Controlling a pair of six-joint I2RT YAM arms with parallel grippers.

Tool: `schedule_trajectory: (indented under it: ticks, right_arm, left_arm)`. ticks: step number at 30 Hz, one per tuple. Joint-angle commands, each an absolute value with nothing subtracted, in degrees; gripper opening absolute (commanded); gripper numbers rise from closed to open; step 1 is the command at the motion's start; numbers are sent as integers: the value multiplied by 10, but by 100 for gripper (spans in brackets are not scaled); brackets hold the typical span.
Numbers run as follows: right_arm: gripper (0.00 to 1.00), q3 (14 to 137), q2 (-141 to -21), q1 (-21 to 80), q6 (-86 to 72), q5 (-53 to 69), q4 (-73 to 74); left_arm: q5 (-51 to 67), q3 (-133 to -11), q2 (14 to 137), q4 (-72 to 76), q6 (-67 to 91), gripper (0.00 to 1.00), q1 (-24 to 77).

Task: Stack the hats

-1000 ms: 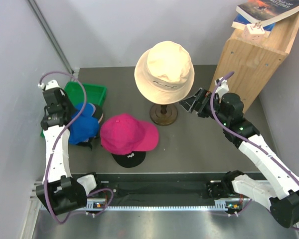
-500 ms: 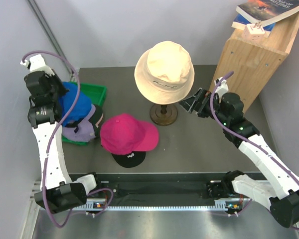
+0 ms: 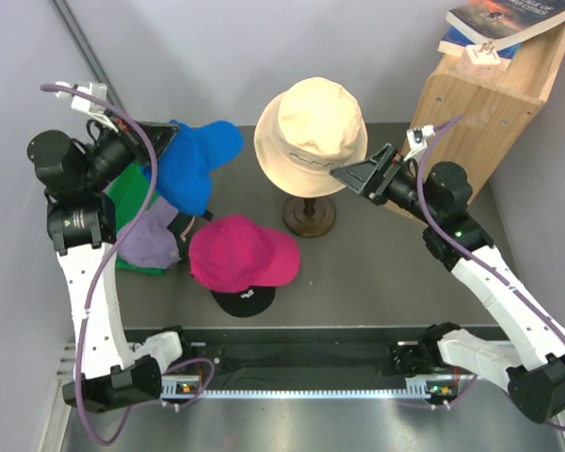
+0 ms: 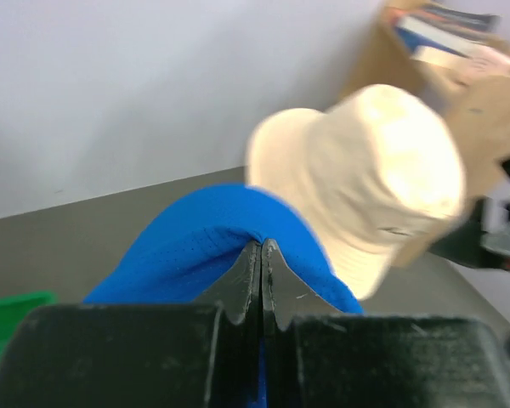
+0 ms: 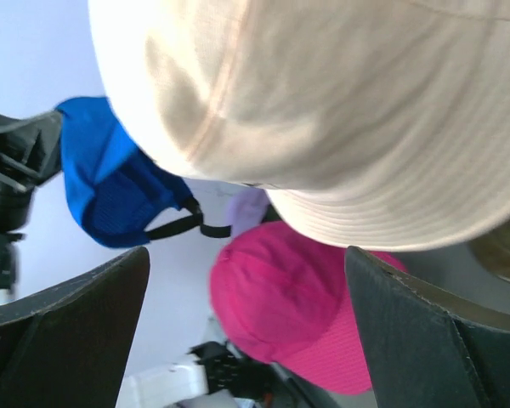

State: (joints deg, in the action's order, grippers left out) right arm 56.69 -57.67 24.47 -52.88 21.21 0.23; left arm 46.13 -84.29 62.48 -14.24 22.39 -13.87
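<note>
My left gripper [image 3: 149,143] is shut on the blue cap [image 3: 190,165] and holds it in the air at the back left; its fingertips pinch the blue cloth [image 4: 212,246] in the left wrist view. The magenta cap [image 3: 240,251] lies on the table on top of the black cap [image 3: 244,300]. The lavender cap [image 3: 151,235] lies in the green tray [image 3: 122,193]. My right gripper [image 3: 350,175] is open and empty, close to the cream bucket hat [image 3: 311,137]. The right wrist view shows the blue cap [image 5: 110,187], the magenta cap [image 5: 297,306] and the bucket hat [image 5: 340,110].
The cream bucket hat sits on a wooden stand [image 3: 309,216] at the table's middle back. A wooden box [image 3: 480,104] with books [image 3: 508,19] on top stands at the back right. Grey walls close in the left and back.
My left gripper has lifted the blue cap out of the tray, up and to the right. My right gripper has risen slightly towards the bucket hat.
</note>
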Motion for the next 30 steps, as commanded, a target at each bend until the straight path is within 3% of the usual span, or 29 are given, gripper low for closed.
schedule_trajectory:
  ticks: [1, 15, 30]
  right_arm:
    - [96, 585, -579, 250, -630, 250, -90]
    - [96, 581, -638, 387, -732, 221, -191]
    - [96, 595, -717, 446, -822, 228, -308]
  left_arm:
    - [590, -872, 605, -55, 335, 0, -116]
    - [674, -844, 553, -70, 431, 0, -67]
    - [715, -826, 519, -77, 475, 0, -41]
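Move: The left hand, shut on the blue cap, has the pink cap on the stack about 10 cm back, 13 cm to its right and 30 cm below. From it the bucket hat stands some 12 cm ahead, 29 cm right and 15 cm lower; the lavender cap lies 3 cm ahead, 11 cm left and 42 cm down. For the open right hand, the blue cap is about 33 cm left, level ahead and 4 cm higher, the bucket hat's middle 13 cm ahead, 8 cm left and 2 cm lower, and the pink cap 6 cm back, 23 cm left and 19 cm below. Keeping its pinch on the blue cap's edge, the left hand draws it back about 14 cm and some 10 cm to the right, barely rising, from beside the bucket hat to over the pink cap, while it swings clockwise some 35 degrees so the fingers point more to the right. The right hand, fingers staying wide open, first lifts about 3 cm near the bucket hat's brim, then sweeps left and a little back towards the free side of the blue cap, turning counter-clockwise and rolling its left side up, slowing as it comes close. ##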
